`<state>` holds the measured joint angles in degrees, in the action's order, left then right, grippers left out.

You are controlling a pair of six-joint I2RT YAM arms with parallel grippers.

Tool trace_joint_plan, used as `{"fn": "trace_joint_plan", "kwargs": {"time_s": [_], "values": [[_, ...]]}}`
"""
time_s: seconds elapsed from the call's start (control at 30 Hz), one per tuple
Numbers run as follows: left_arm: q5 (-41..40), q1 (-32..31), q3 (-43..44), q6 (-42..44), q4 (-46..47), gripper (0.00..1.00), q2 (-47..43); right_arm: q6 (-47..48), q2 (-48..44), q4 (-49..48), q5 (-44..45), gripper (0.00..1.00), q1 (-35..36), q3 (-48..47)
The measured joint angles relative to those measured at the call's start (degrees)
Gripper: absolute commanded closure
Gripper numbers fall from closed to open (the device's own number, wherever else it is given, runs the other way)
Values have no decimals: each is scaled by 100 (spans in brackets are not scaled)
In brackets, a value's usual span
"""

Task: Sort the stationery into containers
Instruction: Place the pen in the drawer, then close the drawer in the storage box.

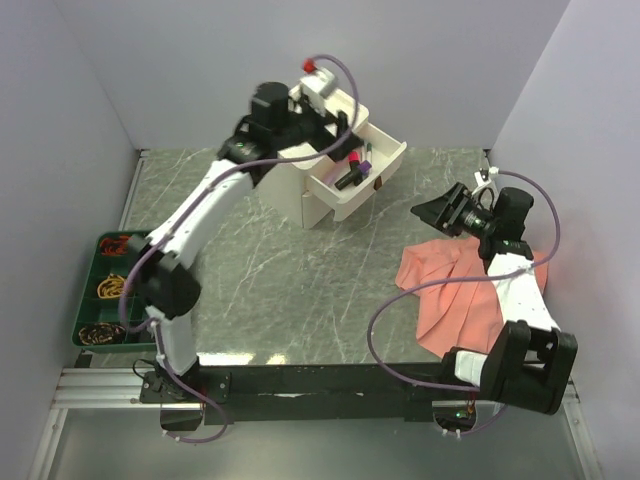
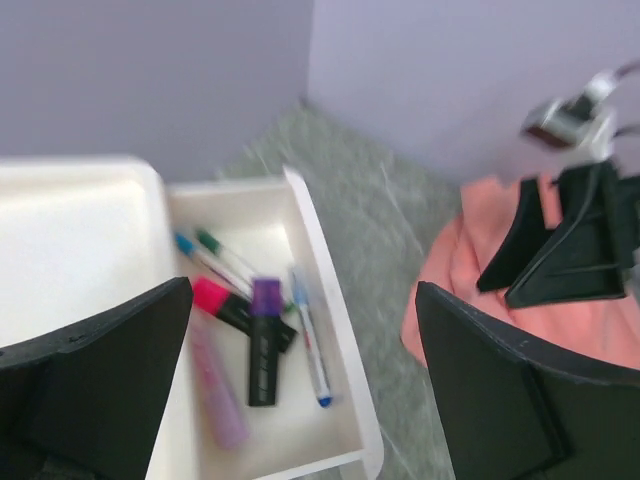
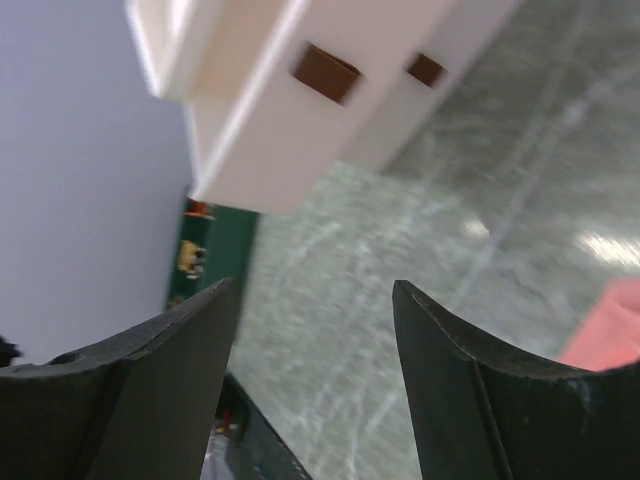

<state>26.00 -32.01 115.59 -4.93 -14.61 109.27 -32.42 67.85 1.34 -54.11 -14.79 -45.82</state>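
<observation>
The cream-white drawer box point(image 1: 288, 192) stands at the back of the table with one drawer point(image 1: 392, 152) pulled out to the right. In the left wrist view this drawer point(image 2: 322, 268) holds a purple-capped black highlighter point(image 2: 262, 345), a red-and-black marker point(image 2: 222, 304), a lilac highlighter point(image 2: 220, 395), a blue-capped white pen point(image 2: 309, 335) and two more pens point(image 2: 212, 252). My left gripper point(image 1: 338, 128) point(image 2: 300, 300) hovers open above the drawer, holding nothing. My right gripper point(image 1: 445, 212) point(image 3: 315, 290) hangs open and empty over the table, facing the box's brown pull tabs point(image 3: 325, 72).
A salmon-pink cloth point(image 1: 465, 290) point(image 2: 480, 262) lies on the table at the right, under the right arm. A green compartment tray point(image 1: 105, 290) point(image 3: 205, 250) with small items sits at the left edge. Purple walls close in the table.
</observation>
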Motion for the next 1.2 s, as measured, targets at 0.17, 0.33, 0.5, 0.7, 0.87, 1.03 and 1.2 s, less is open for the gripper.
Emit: {"fn": "trace_joint_plan", "kwargs": {"time_s": [0.17,0.33,0.5,0.7,0.87,1.03,1.2], "values": [[-382,638,-505,-81,1141,1,-1134,-898,555,-1294,-560,46,4,-66],[-916,1469,-461,24,2068,15,-1128,-957,1178,-1429,-662,60,122,-706],[-702,1974,474,127,2371,99,212,-765,1729,-1322,-603,73,354,-1451],[-529,2221,1502,291,2253,99,1937,-295,2269,-745,-420,96,717,-2267],[-527,2210,1762,459,2127,99,2500,129,2459,-192,-114,98,953,-2577],[-463,2205,1762,492,2203,99,2527,409,2623,221,120,98,1172,-2592],[-352,2205,1762,492,2256,98,2527,490,3014,374,240,98,1425,-2841]]}}
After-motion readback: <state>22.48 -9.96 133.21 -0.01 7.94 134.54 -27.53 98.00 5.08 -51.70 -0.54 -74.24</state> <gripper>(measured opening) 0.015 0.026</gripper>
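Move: The drawer handle I go for with my right hand lies about 12 cm ahead of it, 9 cm to its left and 3 cm lower; the purple-capped pen in the open drawer is some 4 cm beyond the handle and 5 cm farther left. From my left hand, the cabinet's far-left top rim is roughly 17 cm ahead, 15 cm left and 8 cm below, while that pen lies about 4 cm ahead, 4 cm right and 15 cm below. I swing my empty left hand up and left, away from the drawer, then forward and down over the cabinet top to just outside its far-left rim, about 23 cm farther out, shutting the fingers and turning counter-clockwise. Meanwhile my right hand reaches forward and left some 13 cm in a low arc, closing its fingers and bringing the tips right up to the drawer handle. ##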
